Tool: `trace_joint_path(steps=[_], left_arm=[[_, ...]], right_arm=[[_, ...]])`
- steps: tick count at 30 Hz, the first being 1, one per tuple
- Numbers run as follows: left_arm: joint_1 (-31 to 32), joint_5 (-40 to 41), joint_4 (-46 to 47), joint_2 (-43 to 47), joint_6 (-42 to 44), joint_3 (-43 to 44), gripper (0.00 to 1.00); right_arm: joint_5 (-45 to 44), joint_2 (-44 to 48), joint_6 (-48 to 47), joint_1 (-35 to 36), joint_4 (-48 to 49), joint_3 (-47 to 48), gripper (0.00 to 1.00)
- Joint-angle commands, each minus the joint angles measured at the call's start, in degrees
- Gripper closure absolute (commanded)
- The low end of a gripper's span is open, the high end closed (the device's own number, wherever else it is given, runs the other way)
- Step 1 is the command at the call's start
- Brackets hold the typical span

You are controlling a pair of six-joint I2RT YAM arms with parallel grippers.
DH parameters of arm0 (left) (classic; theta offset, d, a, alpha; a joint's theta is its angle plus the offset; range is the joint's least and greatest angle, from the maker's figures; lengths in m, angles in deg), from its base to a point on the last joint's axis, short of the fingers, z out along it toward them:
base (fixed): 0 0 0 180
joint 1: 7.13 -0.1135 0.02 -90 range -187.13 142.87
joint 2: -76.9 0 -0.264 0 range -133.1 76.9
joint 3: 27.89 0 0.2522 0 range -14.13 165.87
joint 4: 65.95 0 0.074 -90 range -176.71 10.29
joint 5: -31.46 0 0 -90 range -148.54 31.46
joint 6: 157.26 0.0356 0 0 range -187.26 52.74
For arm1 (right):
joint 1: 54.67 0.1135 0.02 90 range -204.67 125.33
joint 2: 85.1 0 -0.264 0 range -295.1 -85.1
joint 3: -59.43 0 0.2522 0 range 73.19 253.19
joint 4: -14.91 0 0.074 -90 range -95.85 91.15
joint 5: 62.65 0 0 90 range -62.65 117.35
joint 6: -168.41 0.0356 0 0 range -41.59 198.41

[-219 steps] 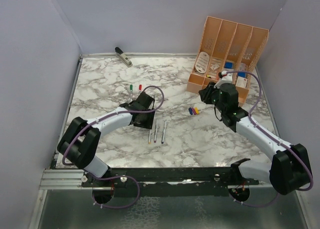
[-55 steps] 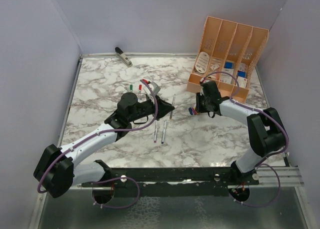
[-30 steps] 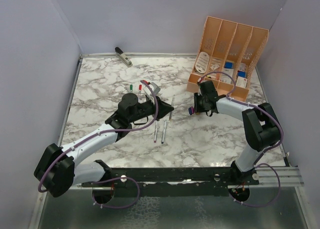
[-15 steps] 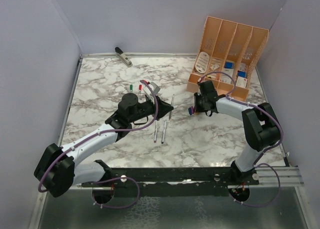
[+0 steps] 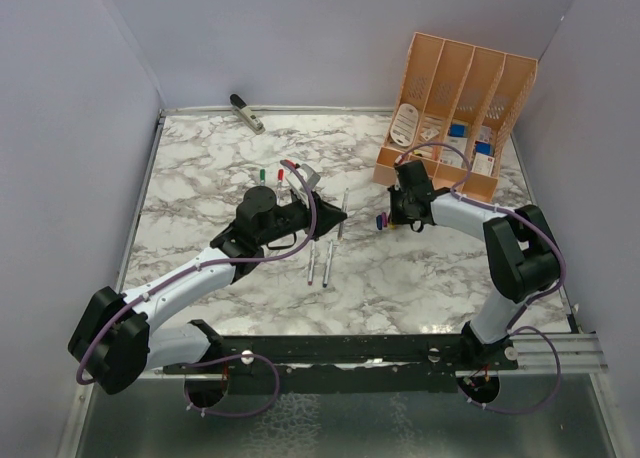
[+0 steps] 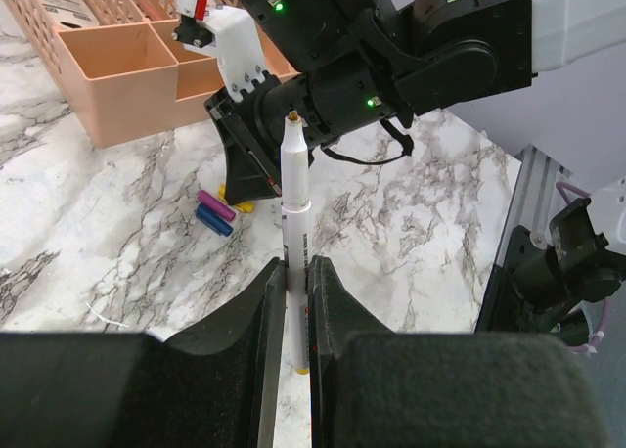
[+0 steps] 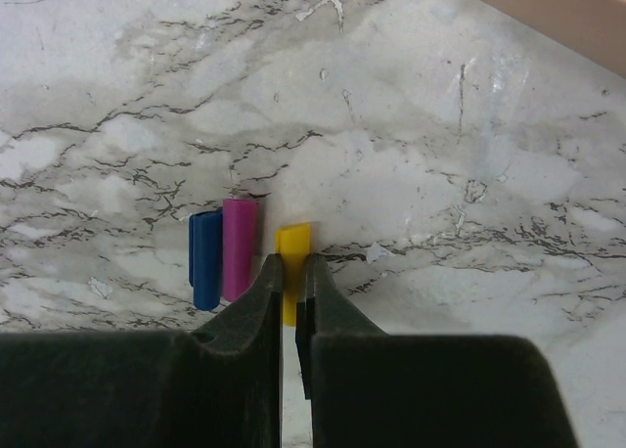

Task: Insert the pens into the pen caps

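My left gripper (image 6: 296, 267) is shut on a white pen (image 6: 295, 194), whose tip points up. In the top view this gripper (image 5: 335, 216) hovers mid-table with the pen (image 5: 344, 214) in it. Two more pens (image 5: 319, 264) lie on the marble below it. My right gripper (image 7: 290, 262) is down on the table, shut on the yellow cap (image 7: 293, 241). The purple cap (image 7: 239, 247) and the blue cap (image 7: 204, 257) lie side by side just left of it. Seen from above, the right gripper (image 5: 392, 216) sits right of the left gripper. A green cap (image 5: 261, 175) and a red cap (image 5: 280, 174) lie behind the left wrist.
An orange desk organiser (image 5: 450, 108) with small items stands at the back right, just behind the right wrist. A grey-black stapler-like object (image 5: 246, 112) lies at the back left edge. Pale walls close in the marble table on three sides.
My right gripper's jaws have closed onto the yellow cap. The left arm and its pen have moved up.
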Motion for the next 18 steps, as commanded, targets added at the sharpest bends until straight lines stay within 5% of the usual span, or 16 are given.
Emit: trace_joint_path(steps=[1,11,18], left_arm=[[-0.29,0.66,1.19,-0.3,0.03,0.03,1.0],[-0.27,-0.8,1.58,-0.58,0.18,-1.09,1.0],[-0.25,-3.81,8.24,-1.57,-1.83,-3.43,1.0]], right_arm=[[-4.0,2.74,0.35,0.15,-2.99,2.52,0.99],[-3.84,10.39,-0.65,0.11,2.46,4.99,0.99],[6.58,21.28,-1.64,0.13,19.13,-0.86,0.99]])
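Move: The yellow cap is already shut in my right fingers, down at the table. The pen it is meant for stands nib up in my left hand, about 22 cm above my right hand, some 14 cm to its left and 10 cm back. The pink cap lies 2 cm to my right hand's left and the blue cap 4 cm, both level with it; the box's near-left bin is 14 cm ahead and 3 cm right. From my left hand the yellow cap is about 10 cm ahead, 14 cm right and 22 cm below. I lift the yellow cap off the table with my right hand, slowly at first and then faster, about 13 cm up and some 4 cm forward, tipping my fingertips up roughly 20 degrees and keeping the pinch. That brings the cap nearer the pen's height. My left hand keeps its grip on the upright pen and sinks only a centimetre or two late on. ##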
